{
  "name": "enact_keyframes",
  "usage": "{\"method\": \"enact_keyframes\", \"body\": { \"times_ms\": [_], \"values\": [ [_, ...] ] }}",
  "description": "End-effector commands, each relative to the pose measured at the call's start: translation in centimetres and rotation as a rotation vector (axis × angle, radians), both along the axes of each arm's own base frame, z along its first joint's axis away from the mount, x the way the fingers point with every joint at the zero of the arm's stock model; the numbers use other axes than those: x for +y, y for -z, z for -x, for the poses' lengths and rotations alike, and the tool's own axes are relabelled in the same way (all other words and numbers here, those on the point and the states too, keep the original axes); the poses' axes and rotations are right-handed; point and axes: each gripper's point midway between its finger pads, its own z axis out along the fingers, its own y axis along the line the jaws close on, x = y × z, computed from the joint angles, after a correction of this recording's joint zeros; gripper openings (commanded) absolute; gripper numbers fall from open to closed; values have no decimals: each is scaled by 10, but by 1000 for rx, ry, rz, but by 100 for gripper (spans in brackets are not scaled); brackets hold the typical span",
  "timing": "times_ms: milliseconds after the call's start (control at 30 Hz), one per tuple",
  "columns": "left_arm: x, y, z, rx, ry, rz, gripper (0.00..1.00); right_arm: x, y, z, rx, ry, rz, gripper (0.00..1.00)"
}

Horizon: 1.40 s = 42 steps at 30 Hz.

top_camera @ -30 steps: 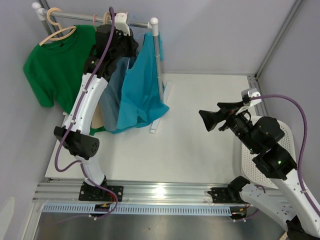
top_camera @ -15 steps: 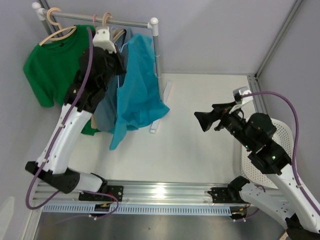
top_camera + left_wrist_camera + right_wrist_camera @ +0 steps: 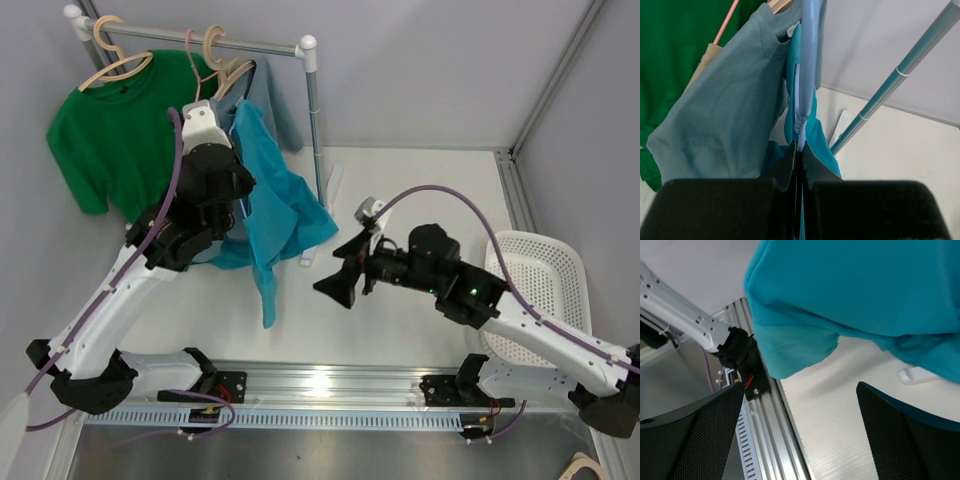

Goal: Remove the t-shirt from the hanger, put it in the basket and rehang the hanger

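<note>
A teal t-shirt [image 3: 285,205] hangs on a light blue hanger [image 3: 808,75], below and in front of the rail [image 3: 255,44]. My left gripper [image 3: 232,160] is shut on the hanger's neck, as the left wrist view [image 3: 800,146] shows. The teal shirt [image 3: 815,132] drapes down behind the jaws. My right gripper [image 3: 338,285] is open and empty, just right of the shirt's drooping lower hem. In the right wrist view the teal cloth [image 3: 855,290] fills the top, above and ahead of the open right gripper [image 3: 800,440], without touching it.
A green t-shirt [image 3: 110,130] and a grey-blue t-shirt [image 3: 725,115] hang on wooden hangers on the rail. The rack's upright pole [image 3: 316,130] stands right of the shirts. A white basket [image 3: 535,275] sits at the table's right edge. The aluminium front rail [image 3: 765,440] lies below the right gripper.
My left arm has drawn the hanger and teal shirt toward the near side. My right arm has swung left across the table to the shirt's hem.
</note>
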Motion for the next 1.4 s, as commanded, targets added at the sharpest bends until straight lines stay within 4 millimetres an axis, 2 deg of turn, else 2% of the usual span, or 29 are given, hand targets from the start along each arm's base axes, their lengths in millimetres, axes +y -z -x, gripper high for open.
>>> {"method": "enact_keyframes", "body": {
  "times_ms": [0,33,67,100,200,400,467,500,567,600,633,667,733,767,800,867,900,967,1000,1067,1100,1133,1167,1200,1233,1267,1300,1333,1367],
  "values": [
    [10,-23,5,-64,-142,35,1,34,-1,15,-64,-54,-26,99],
    [23,-23,7,-78,-249,29,1,40,0,18,-72,-59,-34,99],
    [20,-19,5,-68,-270,-2,1,44,7,21,-68,-70,-31,99],
    [17,-22,6,-65,-265,-12,1,54,0,25,-90,-89,-71,99],
    [8,-17,4,-32,-224,9,1,70,7,26,-119,-94,-89,100],
    [-1,-18,9,-31,-157,83,1,92,12,13,-138,-51,-110,98],
    [-1,-19,10,-32,-143,88,1,103,19,9,-128,-55,-91,95],
    [-2,-19,11,-30,-135,87,1,106,21,8,-126,-56,-87,90],
    [-1,-24,14,-44,-118,106,1,115,32,7,-102,-62,-57,43],
    [-4,-27,14,-56,-96,119,1,116,35,10,-86,-75,-43,6],
    [-5,-23,13,-56,-80,72,1,118,36,14,-68,-83,-34,0],
    [-6,-37,12,-104,-67,106,1,117,37,30,-63,-108,-20,0],
    [-5,-40,7,-110,-52,109,1,110,38,44,-65,-92,-4,0],
    [-6,-40,1,-104,-42,112,1,102,38,66,-68,-111,1,0],
    [4,-44,-4,-97,-62,120,1,98,36,76,-65,-115,0,0],
    [2,-41,-15,-82,-45,129,1,87,42,97,-55,-115,13,0],
    [5,-41,-25,-86,-66,126,1,82,34,121,-55,-158,-9,0],
    [8,-44,-33,-98,-80,103,1,76,40,135,-44,-146,-2,0],
    [8,-45,-40,-98,-91,97,1,74,56,149,-18,-163,18,0],
    [6,-51,-44,-100,-86,86,1,76,77,152,21,-148,36,0],
    [0,-51,-43,-79,-58,86,1,77,108,149,52,-116,93,0],
    [-2,-58,-39,-76,-31,105,1,79,118,146,59,-91,113,0],
    [-7,-54,-36,-50,1,113,1,81,124,142,59,-69,127,0],
    [-12,-53,-31,-31,43,127,1,84,123,137,53,-49,129,0],
    [-14,-47,-17,5,86,149,1,86,125,125,45,-20,136,0],
    [-32,-44,-3,36,209,176,1,88,119,118,41,-11,125,0],
    [-38,-46,11,39,274,186,1,89,114,109,28,-1,120,0],
    [-36,-31,34,57,325,180,1,89,101,90,26,24,97,0],
    [-50,-39,54,23,429,205,1,88,95,79,22,40,90,0]
  ]
}}
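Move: The turquoise t-shirt's near lower corner hangs some 11 cm to the right hand's left, about 3 cm back and 5 cm lower; from the left hand it lies roughly 17 cm back, 7 cm right and 16 cm below. The blue hanger, its neck already in the left fingers, is centred about 13 cm ahead of the right hand, 18 cm left and 6 cm above. The shirt's middle is some 8 cm ahead, 11 cm left and about 2 cm above the right hand. Reach the open right gripper about 11 cm left and 7 cm down to the turquoise t-shirt's near lower corner and pinch the cloth. Haul it back some 13 cm, rising slightly, then tug about 10 cm down, easing forward again. Keep the left fingers shut on the blue hanger, swaying about 4 cm forward, then back and right. ##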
